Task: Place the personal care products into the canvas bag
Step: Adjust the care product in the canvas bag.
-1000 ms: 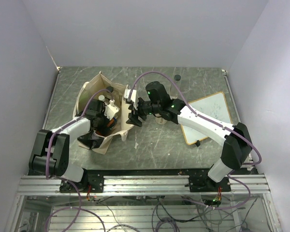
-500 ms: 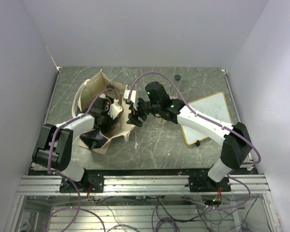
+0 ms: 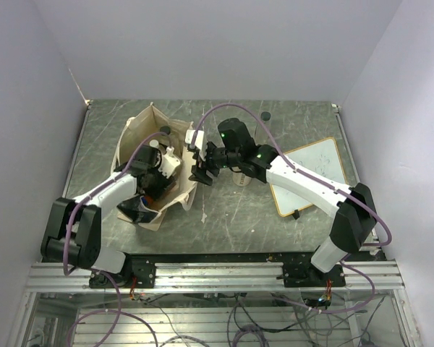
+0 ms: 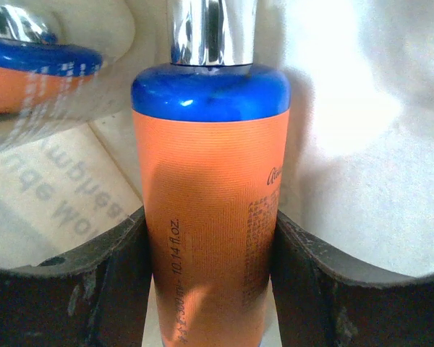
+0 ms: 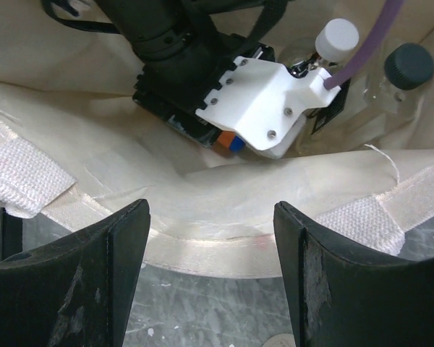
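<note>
The canvas bag [image 3: 139, 129] lies open on the table's left half, and my left gripper [image 3: 161, 168] is reached into it. In the left wrist view both left fingers [image 4: 108, 282] press the sides of an orange bottle with a blue shoulder and silver neck [image 4: 210, 195]. My right gripper [image 5: 213, 267] hangs open just above the bag's near rim [image 5: 275, 217], with nothing between its jaws. Past that rim the right wrist view shows the left gripper [image 5: 224, 94], a white-capped bottle [image 5: 336, 36] and a clear bottle with a dark cap [image 5: 409, 65] inside the bag.
A wood-framed whiteboard [image 3: 312, 172] lies on the table at the right, partly under the right arm. A small dark cap [image 3: 265, 115] sits near the back edge. A pale round thing [image 3: 240, 180] rests on the table beneath the right wrist.
The left jaws have come together on the orange bottle inside the bag, and the left arm and bag cloth have shifted a little. The right gripper has hardly moved.
</note>
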`<state>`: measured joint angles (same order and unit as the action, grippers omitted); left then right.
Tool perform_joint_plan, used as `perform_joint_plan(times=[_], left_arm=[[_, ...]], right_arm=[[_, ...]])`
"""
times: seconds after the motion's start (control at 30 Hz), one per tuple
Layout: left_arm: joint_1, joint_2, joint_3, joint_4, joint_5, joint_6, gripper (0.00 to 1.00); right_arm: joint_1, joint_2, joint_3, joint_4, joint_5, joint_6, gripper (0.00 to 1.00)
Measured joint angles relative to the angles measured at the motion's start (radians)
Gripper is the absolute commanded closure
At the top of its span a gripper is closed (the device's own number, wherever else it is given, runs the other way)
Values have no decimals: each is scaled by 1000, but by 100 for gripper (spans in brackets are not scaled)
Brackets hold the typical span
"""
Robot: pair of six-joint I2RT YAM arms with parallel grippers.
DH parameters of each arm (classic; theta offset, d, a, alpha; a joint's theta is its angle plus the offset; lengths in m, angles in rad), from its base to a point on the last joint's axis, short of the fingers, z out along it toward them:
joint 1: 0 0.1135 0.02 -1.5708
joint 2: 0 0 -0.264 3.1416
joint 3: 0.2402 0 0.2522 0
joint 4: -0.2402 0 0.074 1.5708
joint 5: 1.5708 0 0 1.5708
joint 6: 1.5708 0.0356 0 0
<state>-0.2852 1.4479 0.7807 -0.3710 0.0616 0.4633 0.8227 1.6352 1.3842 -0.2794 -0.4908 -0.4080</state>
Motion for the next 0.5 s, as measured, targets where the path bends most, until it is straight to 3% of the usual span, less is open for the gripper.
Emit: perform_joint_plan(times=[0.5], left_arm=[[3,-234,40,-114,45,-15,93]], right_arm=[[-8,0,24,-4,31,11,31]])
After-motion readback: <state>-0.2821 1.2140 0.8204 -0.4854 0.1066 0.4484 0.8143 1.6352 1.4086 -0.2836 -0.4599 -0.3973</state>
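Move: The care product, an orange bottle with a blue collar, is already clamped in the left fingers, low in the canvas bag. From this hand the white-capped bottle stands about 11 cm ahead, level with it sideways; the dark-capped bottle is some 14 cm ahead and 3 cm right. The bag's right rim lies roughly 3 cm ahead, 10 cm right, 15 cm higher. From the right hand the care product is about 2 cm ahead, 14 cm left, 17 cm below. Straight up from low in the bag goes the left hand, about 7 cm, carrying the care product away from the bag's bottom while keeping it pinched around its body. As it rises, the wrist tips the fingertips forward and a little sideways, under 10 degrees, and the rise eases off towards the end. ##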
